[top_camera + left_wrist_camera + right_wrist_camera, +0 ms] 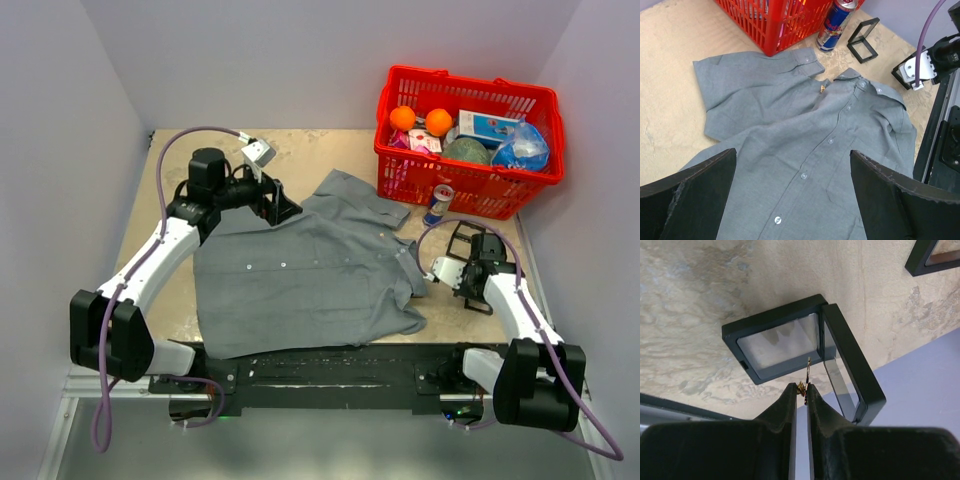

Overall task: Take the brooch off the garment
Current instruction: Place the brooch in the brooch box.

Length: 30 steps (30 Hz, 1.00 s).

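The garment (300, 270) is a grey button-front shirt lying flat mid-table, collar toward the right. My left gripper (283, 205) hovers over its far left part, jaws wide open and empty (793, 151), with the button row below. A tiny gold item (822, 88) sits on the cloth near the collar (850, 74). My right gripper (468, 285) is to the right of the shirt, off the cloth. In the right wrist view it (801, 386) is shut on a small gold brooch (802, 387) whose pin sticks up past the fingertips, just above an open black display case (770, 322).
A red basket (465, 190) holding oranges and packets stands at the back right, with a drink can (437, 204) in front of it. A second black frame (462, 238) lies near the can. The right wall is close beside the right arm.
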Available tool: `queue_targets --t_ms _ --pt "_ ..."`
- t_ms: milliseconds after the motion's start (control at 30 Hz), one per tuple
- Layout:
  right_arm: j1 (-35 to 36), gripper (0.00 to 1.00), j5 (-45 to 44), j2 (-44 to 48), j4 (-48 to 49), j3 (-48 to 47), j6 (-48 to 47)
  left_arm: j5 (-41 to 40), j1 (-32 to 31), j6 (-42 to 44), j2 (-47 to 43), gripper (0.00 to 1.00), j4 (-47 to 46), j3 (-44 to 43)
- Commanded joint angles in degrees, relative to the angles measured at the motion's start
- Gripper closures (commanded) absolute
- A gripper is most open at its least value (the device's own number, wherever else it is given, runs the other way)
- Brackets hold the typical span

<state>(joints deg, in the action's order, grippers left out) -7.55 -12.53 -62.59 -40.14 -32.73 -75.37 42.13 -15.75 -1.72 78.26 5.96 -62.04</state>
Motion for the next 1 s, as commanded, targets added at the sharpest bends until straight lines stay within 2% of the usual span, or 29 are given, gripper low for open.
queue_targets --t_ms 0,367,567,967 --pt "-0.27 0.92 -1.35 -0.78 6.38 1.96 -1.7 0.06 0.54 -0.92 -0.12 0.0 0.19 -3.17" --pt "-0.18 0.86 -1.7 -0.34 9.55 6.01 -2.41 -0.12 0.54 -0.83 -0.04 0.0 0.72 -3.52" --pt "-0.27 0.79 -1.62 0.1 9.2 6.98 -1.53 0.06 0.54 -0.31 0.05 0.0 2.22 -3.61" --pt "-0.18 0.64 0.58 4.49 1.03 5.05 -0.04 1.11 0.54 -2.32 0.31 0.0 -0.41 -2.91"
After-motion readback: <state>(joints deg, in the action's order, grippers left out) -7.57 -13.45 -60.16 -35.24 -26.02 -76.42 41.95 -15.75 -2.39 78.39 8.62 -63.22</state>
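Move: I hold the brooch in my right hand just over the brooch box. The tray's middle is about 1 cm ahead, 1 cm left and 4 cm below; its raised lid stands some 4 cm ahead and 2 cm right. The other black frame lies roughly 12 cm ahead and 4 cm left, the can about 18 cm ahead and 10 cm left. From my left hand the box is some 41 cm right, 14 cm back and 24 cm down. I lower the brooch about 2.5 cm straight down into the open tray, wrist steady. Near the bottom my right fingers begin to part, opening from nearly shut to about a third, and let go of the brooch; still opening, I ease back a little over 1 cm, rising slightly at the end. ##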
